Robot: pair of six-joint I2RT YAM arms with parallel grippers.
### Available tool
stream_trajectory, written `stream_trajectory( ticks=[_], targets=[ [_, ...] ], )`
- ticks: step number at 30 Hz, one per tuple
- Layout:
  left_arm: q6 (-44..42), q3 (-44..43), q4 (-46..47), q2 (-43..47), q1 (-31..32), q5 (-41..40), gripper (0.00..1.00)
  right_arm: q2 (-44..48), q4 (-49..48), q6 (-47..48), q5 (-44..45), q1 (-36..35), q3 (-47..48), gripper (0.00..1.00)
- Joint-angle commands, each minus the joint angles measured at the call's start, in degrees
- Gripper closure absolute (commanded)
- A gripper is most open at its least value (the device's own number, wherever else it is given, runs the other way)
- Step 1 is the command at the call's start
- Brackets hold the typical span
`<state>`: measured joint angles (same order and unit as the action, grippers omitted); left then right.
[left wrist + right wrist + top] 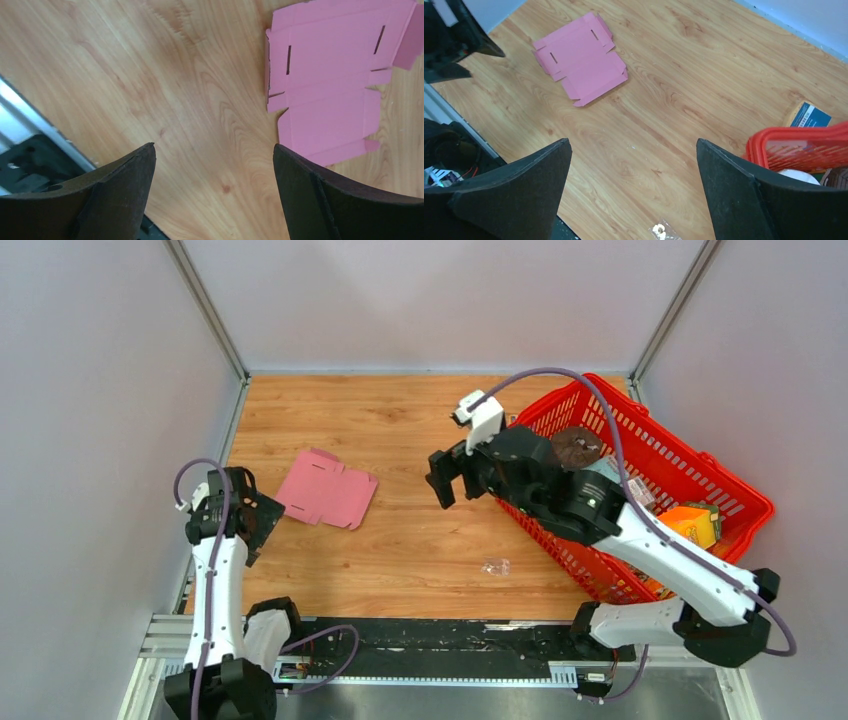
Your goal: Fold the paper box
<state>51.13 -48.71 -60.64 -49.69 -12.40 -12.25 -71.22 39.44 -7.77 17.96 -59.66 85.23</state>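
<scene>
The paper box point(327, 489) lies flat and unfolded on the wooden table, a pink blank with slots and tabs, left of centre. It also shows in the left wrist view as the paper box point(330, 80) and in the right wrist view as the paper box point(581, 57). My left gripper point(258, 520) hovers just left of the blank, open, with bare wood between its fingers point(214, 150). My right gripper point(450, 478) hangs above the table's middle, right of the blank and apart from it, open and empty point(634, 145).
A red basket point(690, 455) holding several goods stands at the right, under my right arm. A small clear plastic bag point(495, 566) lies on the wood near the front. A blue and orange packet point(808, 115) lies beside the basket. Grey walls close in on three sides.
</scene>
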Motion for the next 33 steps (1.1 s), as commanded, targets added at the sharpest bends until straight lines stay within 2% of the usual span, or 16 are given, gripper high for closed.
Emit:
stream_trajectory(
  ticks=[1,5,8,14,28,29,33],
  targets=[
    [6.0,6.1,17.1,-2.0,-3.6,9.1,0.07,9.0,-6.9,-0.6,-1.1,0.1,-4.8,0.0],
    [7.7,9.1,26.3,-6.3,-3.9,10.8,0.1,11.0,-7.0,-0.1,-0.6,0.0,-5.4,0.0],
    [9.0,9.2,27.6,-10.4,-3.9,10.5,0.12,11.5,-6.5,0.1,0.0,0.0,-5.5,0.0],
    [10.4,10.4,32.2,-18.1,-3.9,13.8,0.23,12.9,-8.0,0.1,0.5,0.0,-7.2,0.0],
    [11.0,12.8,37.5,-25.6,-3.9,13.6,0.46,12.1,-8.0,-0.9,0.3,0.1,-7.1,0.0],
    [10.7,13.4,38.7,-25.7,-3.9,13.6,0.48,12.0,-8.2,-1.2,0.2,0.1,-7.1,0.0],
    [8.8,13.6,40.3,-26.5,-3.9,13.6,0.73,11.7,-8.6,-1.4,0.1,0.0,-7.1,0.0]
  ],
)
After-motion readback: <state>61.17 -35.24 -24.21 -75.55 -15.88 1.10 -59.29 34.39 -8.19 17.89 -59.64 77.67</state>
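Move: The pink paper box's side flap, on the edge facing the robot, is about 9 cm ahead of the left hand, 1 cm to its right and 12 cm below. The slotted panel behind it centres about 14 cm ahead and 5 cm right; the smaller panel, 12 cm ahead and 12 cm right, both roughly 13 cm lower. From the right hand the flap is some 6 cm ahead, 27 cm left and 33 cm down. Down and forward to the paper box's side flap, the left hand first swings mostly outward, then sinks steeply, covering about 11 cm down and 8 cm forward. It rolls some 15 degrees, left side dipping, while the wide-open fingers close to about a third, their tips coming to straddle the flap's edge. Early on, the open right hand backs off rightward and up about 5 cm, then holds. ##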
